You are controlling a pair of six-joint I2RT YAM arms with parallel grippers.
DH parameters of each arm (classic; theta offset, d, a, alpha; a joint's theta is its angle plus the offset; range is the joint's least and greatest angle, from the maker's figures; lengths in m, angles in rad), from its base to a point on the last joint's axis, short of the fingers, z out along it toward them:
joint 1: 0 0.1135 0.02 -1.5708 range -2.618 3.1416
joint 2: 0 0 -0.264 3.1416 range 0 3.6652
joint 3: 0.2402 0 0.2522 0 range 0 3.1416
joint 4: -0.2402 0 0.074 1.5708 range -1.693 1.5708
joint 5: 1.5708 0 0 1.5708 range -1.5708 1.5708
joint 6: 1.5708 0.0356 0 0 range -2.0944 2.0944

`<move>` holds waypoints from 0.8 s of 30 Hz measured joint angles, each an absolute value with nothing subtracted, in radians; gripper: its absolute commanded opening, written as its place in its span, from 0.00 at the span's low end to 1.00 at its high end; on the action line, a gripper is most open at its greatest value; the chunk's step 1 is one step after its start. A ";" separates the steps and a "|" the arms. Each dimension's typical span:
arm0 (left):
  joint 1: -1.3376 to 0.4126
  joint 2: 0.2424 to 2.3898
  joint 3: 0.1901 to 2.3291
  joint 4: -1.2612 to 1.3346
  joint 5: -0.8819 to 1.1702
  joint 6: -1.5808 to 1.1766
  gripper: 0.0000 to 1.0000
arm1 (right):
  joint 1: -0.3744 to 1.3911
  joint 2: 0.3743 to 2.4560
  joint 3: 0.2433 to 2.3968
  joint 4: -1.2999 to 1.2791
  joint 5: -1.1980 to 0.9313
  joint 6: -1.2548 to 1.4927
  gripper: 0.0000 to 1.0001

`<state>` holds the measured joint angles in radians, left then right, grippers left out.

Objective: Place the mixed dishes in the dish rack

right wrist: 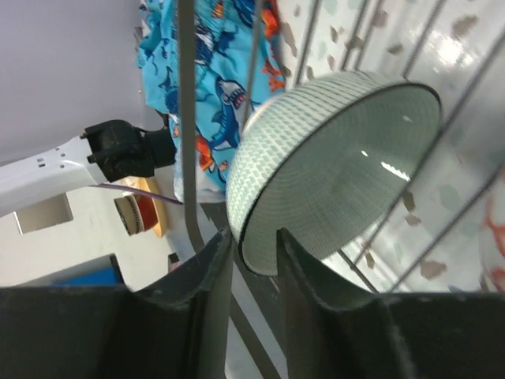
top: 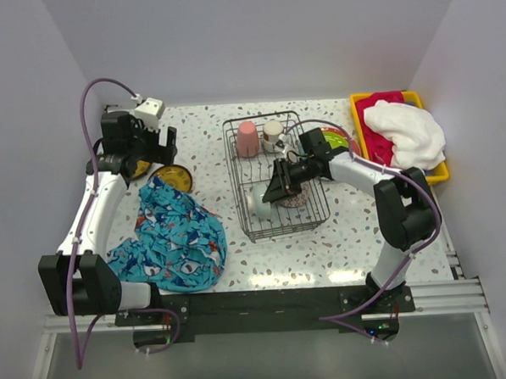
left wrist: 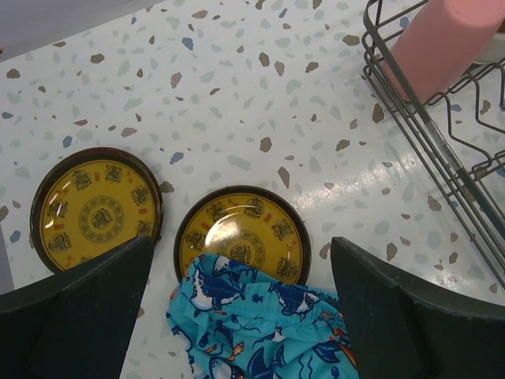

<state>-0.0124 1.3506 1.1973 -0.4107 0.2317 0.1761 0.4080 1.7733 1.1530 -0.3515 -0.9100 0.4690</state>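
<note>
The dish rack (top: 237, 183) stands mid-table with a pink cup (top: 247, 139) and a cream cup (top: 272, 135) at its far end. A mint bowl (top: 257, 204) stands tilted on edge in the near part. My right gripper (top: 274, 193) is inside the rack; in the right wrist view its fingers (right wrist: 254, 241) straddle the mint bowl's (right wrist: 339, 166) rim, slightly parted. My left gripper (left wrist: 241, 260) hangs wide open and empty over two yellow plates (left wrist: 95, 209) (left wrist: 245, 229) left of the rack. The cloth (left wrist: 260, 332) covers the nearer plate's edge.
A blue patterned cloth (top: 175, 236) lies front left. A lime-green plate (top: 336, 140) sits just right of the rack, a patterned dish (top: 299, 200) inside the rack. The yellow tray (top: 431, 177) at the back right holds a white towel (top: 407, 130) and a red cloth.
</note>
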 measured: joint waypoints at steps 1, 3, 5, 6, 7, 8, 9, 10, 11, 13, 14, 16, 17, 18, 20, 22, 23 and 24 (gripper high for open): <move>-0.012 1.351 1.197 -0.411 0.233 0.176 1.00 | 0.400 1.773 1.153 -0.377 -0.905 0.462 0.41; -0.012 1.351 1.197 -0.410 0.235 0.176 1.00 | 0.384 1.769 1.157 -0.458 -0.873 0.411 0.46; -0.012 1.351 1.197 -0.408 0.239 0.176 1.00 | 0.374 1.768 1.168 -0.554 -0.805 0.341 0.47; -0.012 1.351 1.197 -0.408 0.241 0.176 1.00 | 0.371 1.768 1.178 -0.609 -0.774 0.301 0.48; -0.011 1.351 1.197 -0.408 0.244 0.176 1.00 | 0.369 1.768 1.191 -0.665 -0.747 0.258 0.48; -0.011 1.351 1.197 -0.407 0.247 0.175 1.00 | 0.369 1.768 1.213 -0.722 -0.726 0.217 0.48; -0.010 1.351 1.197 -0.405 0.252 0.175 1.00 | 0.369 1.768 1.243 -0.783 -0.704 0.173 0.48; -0.009 1.351 1.197 -0.405 0.257 0.175 1.00 | 0.369 1.768 1.264 -0.818 -0.695 0.140 0.48; -0.009 1.351 1.197 -0.404 0.260 0.175 1.00 | 0.369 1.768 1.292 -0.858 -0.683 0.099 0.48; -0.008 1.351 1.197 -0.403 0.265 0.173 1.00 | 0.372 1.768 1.348 -0.930 -0.659 0.020 0.50; -0.007 1.351 1.197 -0.403 0.268 0.171 1.00 | 0.373 1.766 1.369 -0.952 -0.650 -0.010 0.50; -0.007 1.351 1.197 -0.400 0.274 0.168 1.00 | 0.380 1.752 1.406 -0.989 -0.616 -0.083 0.53; -0.007 1.351 1.197 -0.398 0.276 0.167 1.00 | 0.384 1.737 1.412 -0.991 -0.599 -0.117 0.54; -0.007 1.351 1.196 -0.397 0.278 0.167 1.00 | 0.389 1.718 1.414 -0.989 -0.585 -0.149 0.57; -0.007 1.351 1.196 -0.397 0.281 0.167 1.00 | 0.406 1.671 1.414 -0.976 -0.558 -0.214 0.64; -0.007 1.350 1.193 -0.394 0.283 0.167 1.00 | 0.427 1.631 1.414 -0.949 -0.539 -0.276 0.65; -0.007 1.349 1.188 -0.392 0.284 0.167 1.00 | 0.442 1.614 1.415 -0.931 -0.532 -0.313 0.67; -0.007 1.348 1.182 -0.389 0.284 0.167 1.00 | 0.458 1.603 1.415 -0.912 -0.525 -0.346 0.68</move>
<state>-0.0074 1.3476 1.1824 -0.3889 0.2840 0.1669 0.4576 1.6032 1.4147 -0.9123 -0.5247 -0.3462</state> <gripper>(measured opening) 0.997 0.647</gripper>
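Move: The green bowl stands on edge in the rack with its rim at the right hand's partly open fingertips, its middle about 4 cm to the hand's left, level fore and aft, and some 2 cm lower. The red-patterned bowl lies about 6 cm to the hand's right, also level, 5 cm down; the pink cup is about 16 cm ahead and 6 cm left, 4 cm lower. From the left hand the green bowl lies some 25 cm right, 14 cm back and 14 cm down. The right hand lets go of the green bowl's rim, its fingers opening on to about two thirds as it draws some 7 cm to the right, away from the bowl and towards the red-patterned bowl, sinking 2 to 3 cm and easing back slightly on the way. It then turns upward and climbs about 7 cm clear, coming a little forward again, while the wrist rolls and tips the left-pointing fingers more steeply down, swinging them round counter-clockwise some 20 degrees. ##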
